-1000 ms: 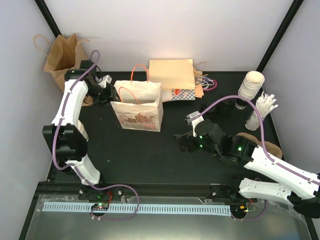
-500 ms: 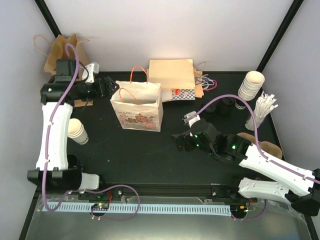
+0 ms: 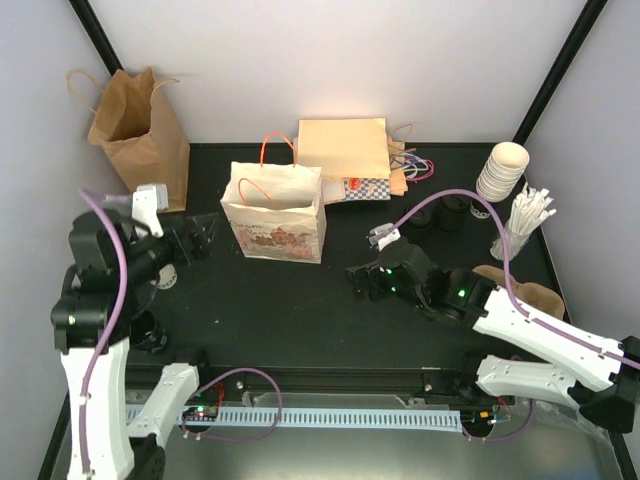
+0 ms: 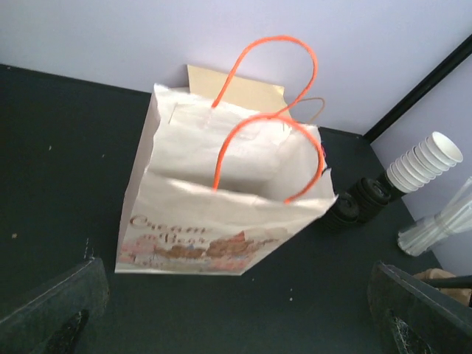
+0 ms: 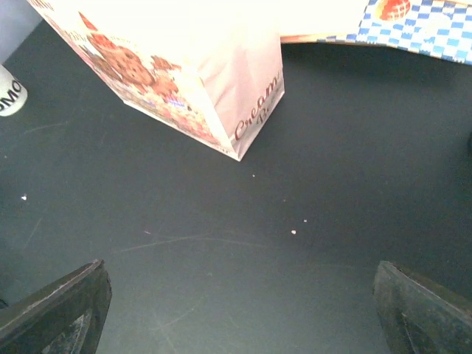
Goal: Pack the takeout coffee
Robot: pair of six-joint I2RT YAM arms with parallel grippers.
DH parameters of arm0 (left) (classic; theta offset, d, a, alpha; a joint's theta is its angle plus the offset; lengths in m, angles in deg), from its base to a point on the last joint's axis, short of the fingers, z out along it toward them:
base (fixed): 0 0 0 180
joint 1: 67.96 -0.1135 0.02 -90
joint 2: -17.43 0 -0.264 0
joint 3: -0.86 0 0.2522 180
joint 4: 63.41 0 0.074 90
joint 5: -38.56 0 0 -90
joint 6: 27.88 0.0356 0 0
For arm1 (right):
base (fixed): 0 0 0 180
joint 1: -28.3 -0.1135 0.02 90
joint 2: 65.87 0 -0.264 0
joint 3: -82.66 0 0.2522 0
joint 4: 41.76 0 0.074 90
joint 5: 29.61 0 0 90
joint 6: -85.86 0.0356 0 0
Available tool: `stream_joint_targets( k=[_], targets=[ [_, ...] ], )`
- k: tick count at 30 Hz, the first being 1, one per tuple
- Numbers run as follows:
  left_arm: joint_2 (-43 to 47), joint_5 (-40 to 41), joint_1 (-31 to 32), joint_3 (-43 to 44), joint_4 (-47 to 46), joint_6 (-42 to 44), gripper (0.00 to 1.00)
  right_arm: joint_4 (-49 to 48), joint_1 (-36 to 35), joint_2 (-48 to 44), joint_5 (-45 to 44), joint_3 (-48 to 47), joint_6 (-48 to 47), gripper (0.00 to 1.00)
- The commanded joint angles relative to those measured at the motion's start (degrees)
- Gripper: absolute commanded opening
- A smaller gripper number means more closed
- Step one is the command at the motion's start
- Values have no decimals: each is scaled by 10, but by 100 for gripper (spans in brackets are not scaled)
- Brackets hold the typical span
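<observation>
No cup with a black lid shows in any view; the takeout coffee is hidden or out of view. The white printed paper bag [image 3: 275,212] with orange handles stands upright and open at centre left; what I see of its inside [image 4: 243,158] is bare. My left gripper [image 3: 203,236] hovers just left of the bag, open and holding nothing [image 4: 236,328]. My right gripper [image 3: 364,281] hangs low over the black table [image 3: 300,310] to the bag's right, open and holding nothing [image 5: 236,317]. A cream cup [image 5: 9,92] stands left of the bag, mostly hidden under the left arm.
A brown paper bag [image 3: 135,130] stands at the back left. Flat bags [image 3: 345,152] lie behind the white bag. At the back right are stacked lidless cups [image 3: 500,170], black lids [image 3: 445,212] and a holder of white sticks [image 3: 520,225]. Brown paper [image 3: 525,290] lies right.
The left arm has drawn back from the bag's back left corner toward the near left, and its gripper has opened. The right gripper has hardly moved.
</observation>
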Motion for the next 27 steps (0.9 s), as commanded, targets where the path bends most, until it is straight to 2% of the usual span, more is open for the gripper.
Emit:
stream_joint_targets(
  k=[1, 6, 8, 10, 15, 17, 20, 27],
  targets=[
    [83, 21, 0, -67, -14, -29, 99, -31, 5, 12, 22, 27, 37, 99],
    [191, 13, -1, -186, -17, -73, 99, -68, 5, 24, 74, 73, 69, 91],
    [222, 1, 0, -226, -21, -86, 99, -92, 6, 27, 94, 96, 80, 85],
    [241, -6, -1, -256, -19, -99, 99, -122, 5, 30, 107, 114, 95, 76],
    [256, -33, 0, -309, -26, -113, 99, -173, 6, 58, 121, 133, 122, 44],
    [256, -40, 0, -326, -33, -118, 99, -190, 8, 78, 127, 132, 124, 35],
    [251, -69, 0, -356, -51, -127, 99, -216, 25, 111, 156, 131, 128, 31],
    [218, -108, 0, -411, -87, -144, 99, -280, 83, 190, 238, 119, 122, 31]
  ],
)
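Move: Neither hand is going for a thing. The packed white bag stands about 16 cm ahead and 11 cm right of the left hand, its middle some 27 cm lower. The kraft bag is roughly 24 cm ahead and 19 cm left. From the right hand, the white bag is about 17 cm ahead, 21 cm left and 11 cm lower; the paper stack about 33 cm ahead and 5 cm left, the black lids about 20 cm ahead and 12 cm right. Drawing back about 5 cm while starting to sink, then dropping almost straight down, the wide-open left hand comes some 18 cm lower on the near left side of the white bag, wrist tipping down and rolling a little. The right hand sinks about 12 cm over bare table, then eases left, its fingers tilting some 20 degrees downward and closing about two-thirds on nothing. Neither touches the bag. ##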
